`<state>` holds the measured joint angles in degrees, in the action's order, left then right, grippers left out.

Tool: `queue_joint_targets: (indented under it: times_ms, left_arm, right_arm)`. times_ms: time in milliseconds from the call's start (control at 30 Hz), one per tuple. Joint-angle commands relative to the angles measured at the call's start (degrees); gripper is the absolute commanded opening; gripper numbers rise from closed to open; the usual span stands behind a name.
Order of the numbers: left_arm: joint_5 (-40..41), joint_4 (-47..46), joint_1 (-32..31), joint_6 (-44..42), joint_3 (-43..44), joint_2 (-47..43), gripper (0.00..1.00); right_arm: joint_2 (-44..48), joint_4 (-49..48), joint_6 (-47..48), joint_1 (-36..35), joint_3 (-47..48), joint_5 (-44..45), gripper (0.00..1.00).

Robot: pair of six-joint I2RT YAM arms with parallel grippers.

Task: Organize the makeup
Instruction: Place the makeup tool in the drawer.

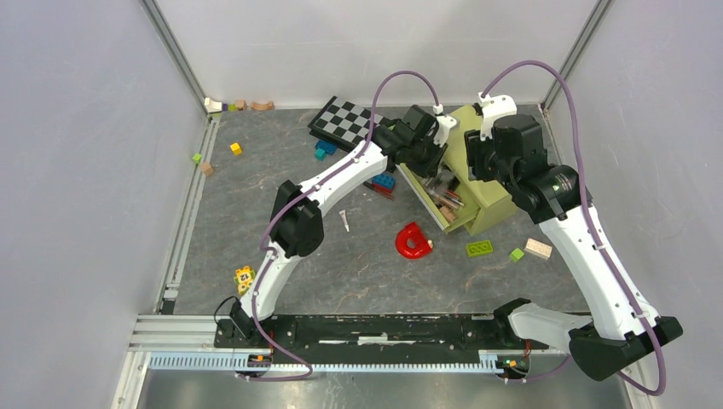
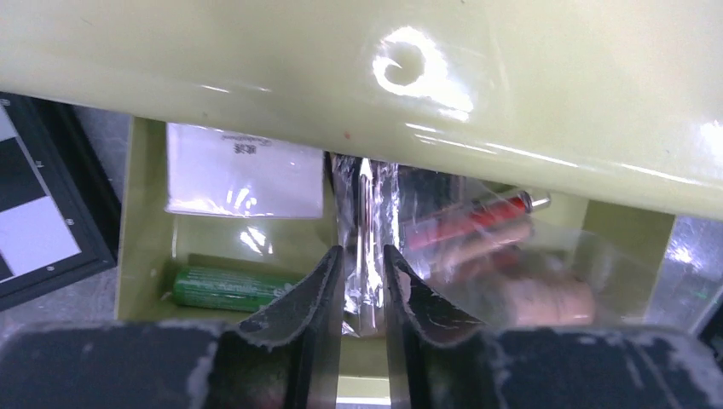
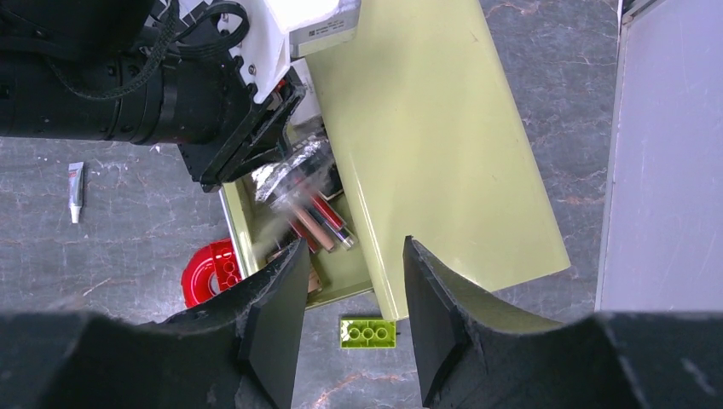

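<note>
The makeup is mostly a clear crinkled plastic bag [image 2: 477, 247] of red and peach pencils and a tan bottle. It hangs in the open drawer [image 2: 145, 213] of a pale green box [image 1: 490, 200]. My left gripper [image 2: 362, 256] is slightly open around the bag's top edge, reaching into the drawer from the left [image 1: 426, 162]. A green tube [image 2: 226, 288] and a white packet [image 2: 243, 170] lie in the drawer's left part. My right gripper [image 3: 349, 247] hovers open above the box's front corner, holding nothing. A small white tube [image 1: 344, 221] lies on the table left of the drawer.
A red horseshoe piece [image 1: 413, 241] lies just in front of the drawer, and a green brick [image 1: 478, 248] lies by the box corner. A checkerboard [image 1: 344, 122] sits behind the left arm with blue bricks [image 1: 383, 181] near it. Small bricks dot the left edge and right front.
</note>
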<state>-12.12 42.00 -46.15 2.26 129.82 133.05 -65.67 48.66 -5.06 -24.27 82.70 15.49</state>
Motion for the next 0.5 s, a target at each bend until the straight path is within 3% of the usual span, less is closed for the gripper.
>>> queue_joint_targets:
  times_ms: [0,100,167,467]
  left_arm:
    - [3.67,-5.00,-0.17,-3.91,2.46,-0.87,0.33]
    - [3.85,-5.61,-0.25,-4.20,2.45,-0.78,0.48]
    - [3.94,-5.61,-0.20,-4.20,2.37,-0.98,0.52]
    - [-2.71,-7.26,-0.32,-3.17,-3.72,-4.81,0.48]
  right_arm:
    - [1.06,-0.14,0.18,-0.16,2.20,0.45,0.51]
    - [1.15,0.03,0.25,-0.08,2.29,0.51,0.51]
    - [1.23,0.09,0.26,-0.14,2.21,0.67,0.51]
    - [1.24,-0.70,0.09,-0.16,1.07,0.49,0.51]
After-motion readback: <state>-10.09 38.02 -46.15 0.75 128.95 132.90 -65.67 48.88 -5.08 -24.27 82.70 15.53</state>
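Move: Some 7 cm below the left hand, about 1 cm back and 1 cm right, is the middle of the open drawer, where the held clear bag is going. The silver pouch lies about 6 cm beneath the fingers, 1 cm right. The white box is roughly 6 cm ahead, the green tube 3 cm ahead and 4 cm left, and the makeup tubes 4 cm back and 3 cm right. For the right hand the drawer is about 6 cm ahead, 8 cm left and 24 cm down. Opening its fingers from about a quarter to half their range, the left hand lets go of the clear bag above the drawer. Meanwhile it eases about 1.5 cm forward and slightly up, tipping its fingers up some 5 degrees, then settles there beside the cabinet front. ##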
